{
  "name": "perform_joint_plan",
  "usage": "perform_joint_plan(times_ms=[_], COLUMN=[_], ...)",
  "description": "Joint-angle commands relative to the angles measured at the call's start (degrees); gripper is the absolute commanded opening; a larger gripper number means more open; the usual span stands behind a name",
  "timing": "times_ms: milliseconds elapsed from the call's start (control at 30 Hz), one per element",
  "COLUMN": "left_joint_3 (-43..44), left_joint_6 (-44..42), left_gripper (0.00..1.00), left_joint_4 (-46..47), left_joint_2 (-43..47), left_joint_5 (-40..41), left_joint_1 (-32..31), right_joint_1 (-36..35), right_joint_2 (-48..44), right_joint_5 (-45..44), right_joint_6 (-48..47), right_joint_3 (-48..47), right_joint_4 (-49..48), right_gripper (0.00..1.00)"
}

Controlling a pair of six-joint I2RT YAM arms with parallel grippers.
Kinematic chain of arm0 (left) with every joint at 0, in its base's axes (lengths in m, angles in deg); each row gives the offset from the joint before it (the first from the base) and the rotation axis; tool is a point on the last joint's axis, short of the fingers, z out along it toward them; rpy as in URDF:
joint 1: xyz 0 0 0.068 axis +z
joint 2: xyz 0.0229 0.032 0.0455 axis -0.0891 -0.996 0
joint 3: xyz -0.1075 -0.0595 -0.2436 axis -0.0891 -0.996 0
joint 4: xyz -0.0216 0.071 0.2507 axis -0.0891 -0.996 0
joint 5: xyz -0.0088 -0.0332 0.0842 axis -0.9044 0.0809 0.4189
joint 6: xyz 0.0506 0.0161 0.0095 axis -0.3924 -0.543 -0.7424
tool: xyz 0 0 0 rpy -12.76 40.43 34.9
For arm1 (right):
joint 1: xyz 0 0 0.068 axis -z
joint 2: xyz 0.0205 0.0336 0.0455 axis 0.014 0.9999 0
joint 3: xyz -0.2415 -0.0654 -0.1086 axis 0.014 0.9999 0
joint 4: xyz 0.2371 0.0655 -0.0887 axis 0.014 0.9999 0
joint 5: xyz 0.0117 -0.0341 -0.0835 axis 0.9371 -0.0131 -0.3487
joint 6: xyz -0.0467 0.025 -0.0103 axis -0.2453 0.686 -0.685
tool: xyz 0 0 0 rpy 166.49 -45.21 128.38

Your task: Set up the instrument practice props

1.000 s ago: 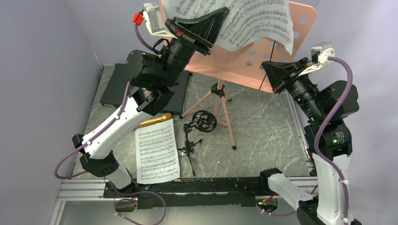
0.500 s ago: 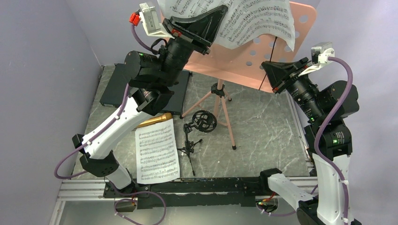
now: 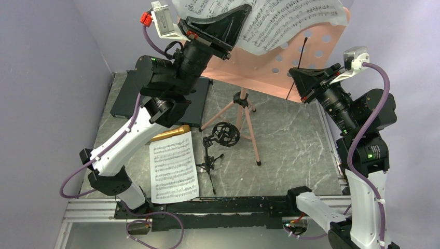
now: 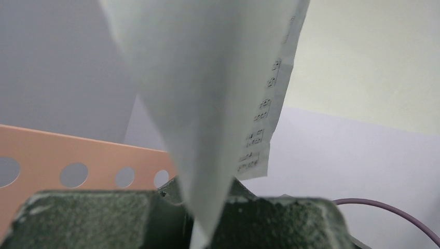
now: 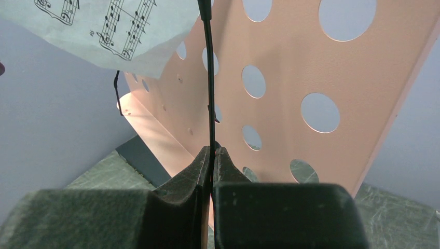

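Observation:
The pink-copper perforated music stand (image 3: 270, 65) stands on its tripod at the back of the table. High over its left side, my left gripper (image 3: 248, 10) is shut on a white sheet-music page (image 3: 293, 21), which drapes across the top of the stand. In the left wrist view the page (image 4: 207, 104) rises straight out of the closed left gripper (image 4: 200, 228). My right gripper (image 3: 291, 72) is shut on the stand's thin black wire page holder (image 5: 210, 78), pinched at the right gripper's (image 5: 211, 155) tips. A second page (image 3: 174, 167), the gold microphone (image 3: 171, 133) and the small black mic stand (image 3: 220, 137) lie on the table.
A flat black box (image 3: 124, 96) lies at the back left, partly under my left arm. The stand's tripod legs (image 3: 249, 124) spread over the middle of the table. Purple walls close in on both sides. A metal rail (image 3: 207, 207) runs along the near edge.
My left gripper has risen a little with the page, whose lower right edge lifted off the stand's face and uncovered the black wire. The right arm has not moved.

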Motion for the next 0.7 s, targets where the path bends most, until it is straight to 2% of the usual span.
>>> perform_joint_plan(times_ms=[0, 667], left_joint_3=[4.4, -0.9], left_joint_6=[-0.5, -5.4], left_gripper=[0.03, 0.03], left_joint_4=[-2.9, -21.2], left_joint_2=[-0.2, 3.0], left_joint_5=[0.2, -0.7], left_joint_1=[-0.3, -0.3], right_joint_1=[-0.1, -0.1], right_joint_2=[-0.1, -0.4], right_joint_5=[1.5, 2.1], right_joint_6=[0.5, 0.5], right_joint_3=[-0.5, -1.4], right_joint_4=[-0.7, -0.1], right_gripper=[0.0, 0.0])
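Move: The sheet music, already in the left fingers, is bound for the gap behind the thin black page holder, whose middle is pinched by the right fingers, about 3 cm ahead of the left hand, 10 cm to its right and 18 cm below. The stand's pink plate centres some 12 cm ahead of the left hand, 3 cm right and 16 cm below. From the right hand, the sheet's middle is roughly 6 cm ahead, 3 cm left and 16 cm above. The sheet, still pinched at its left side, is brought down by the left hand about 7 cm, some 4 cm to the right and a little forward, in between the plate and the black holder, while the wrist tips the fingers roughly 20 degrees over to the right and forward. The right hand stays put, keeping the holder pinched and pulled clear of the plate. ##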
